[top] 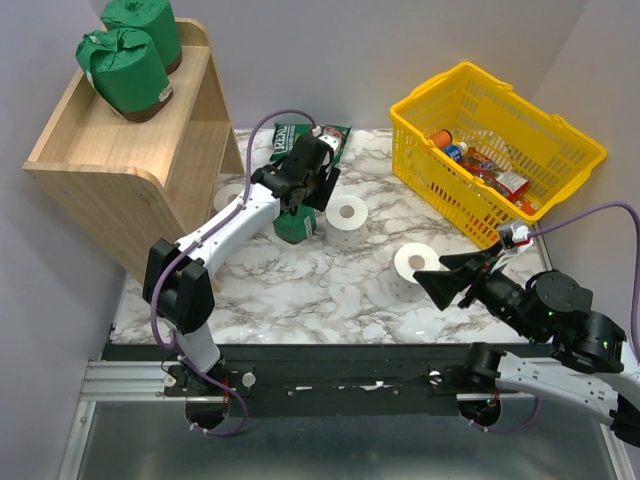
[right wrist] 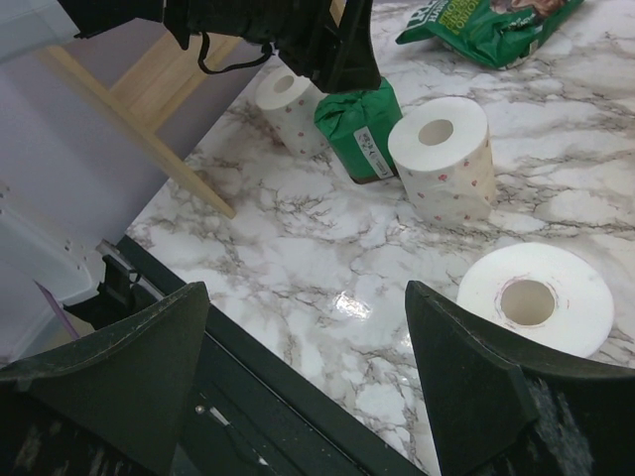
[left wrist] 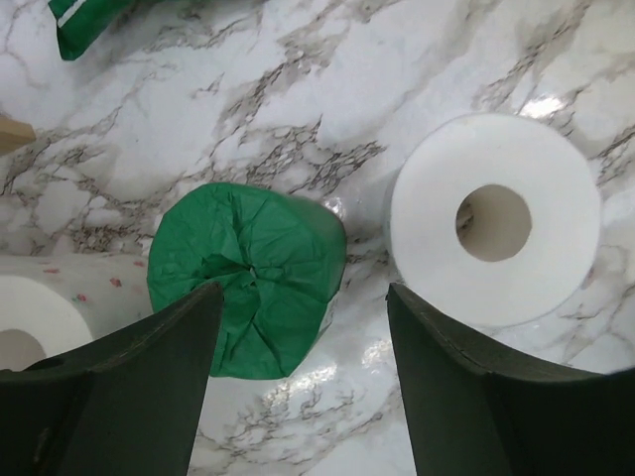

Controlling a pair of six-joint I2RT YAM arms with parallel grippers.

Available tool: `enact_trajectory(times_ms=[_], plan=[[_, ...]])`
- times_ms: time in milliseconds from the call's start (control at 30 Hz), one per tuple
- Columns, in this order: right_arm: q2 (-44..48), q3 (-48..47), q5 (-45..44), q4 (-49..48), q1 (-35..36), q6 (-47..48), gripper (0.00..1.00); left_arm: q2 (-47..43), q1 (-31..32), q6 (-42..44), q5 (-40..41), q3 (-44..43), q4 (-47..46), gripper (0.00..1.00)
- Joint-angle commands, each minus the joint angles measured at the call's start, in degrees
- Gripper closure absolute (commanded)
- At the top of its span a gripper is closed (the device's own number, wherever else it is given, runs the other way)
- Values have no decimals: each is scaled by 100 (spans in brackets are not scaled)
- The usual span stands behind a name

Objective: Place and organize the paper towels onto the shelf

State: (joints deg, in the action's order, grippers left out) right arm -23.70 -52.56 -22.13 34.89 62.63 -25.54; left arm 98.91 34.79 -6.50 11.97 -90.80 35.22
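Observation:
Two green-wrapped paper towels (top: 125, 68) (top: 146, 26) stand on the top tray of the wooden shelf (top: 95, 150). A third green roll (top: 296, 226) stands on the marble table under my left gripper (top: 300, 205), which is open above it; in the left wrist view the roll (left wrist: 248, 278) lies toward the left finger of the gripper (left wrist: 303, 297), not centred between the fingers. Bare white rolls sit at centre (top: 348, 215), at right (top: 416, 264) and by the shelf (top: 229, 194). My right gripper (top: 432, 272) is open and empty beside the right roll (right wrist: 536, 297).
A flat green snack bag (top: 300, 135) lies behind the left gripper. A yellow basket (top: 560, 140) with bottles and packets stands at the back right. The shelf's leg (right wrist: 149, 129) stands by the left white roll (right wrist: 288, 104). A black rail (top: 350, 365) runs along the near edge.

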Motion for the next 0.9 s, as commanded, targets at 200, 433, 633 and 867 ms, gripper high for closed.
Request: enact_trajectory(times_ms=[200,433,633,867], plan=[[164,-132,139,202,-5,-197,11,304,-77,448,377,388,-103,21],[182,-159,95,228,-14,-206,11,532,-77,395,359,739,-340,25],[121,-115,95,167,-5,-180,11,716,-77,387,385,898,-551,32],[138,-106,34,176,-5,-162,11,656,-51,430,499,766,-455,53]])
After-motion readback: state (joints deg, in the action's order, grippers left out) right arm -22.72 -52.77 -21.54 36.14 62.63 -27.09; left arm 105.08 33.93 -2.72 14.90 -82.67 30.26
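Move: The green-wrapped paper towel roll stands some 5 cm to the left hand's left, about 1 cm farther out and 14 cm lower. To that hand's right, a white roll stands about 7 cm over, 4 cm ahead and 14 cm down; another white roll is 17 cm left and 5 cm ahead, by the shelf. The green bag lies 18 cm straight ahead. From the right hand the green-wrapped roll is about 26 cm forward and 25 cm left, well below. Closing in on the crinkled top of the green-wrapped roll, the left fingertips come to straddle its right-hand part and begin to pinch the wrapper. To get there the hand shifts about 2 cm left, then sinks nearly straight down, some 9 cm in all, its left side rolling up about 10 degrees; as the descent eases out, the fingers close by roughly a third and are still well apart. ##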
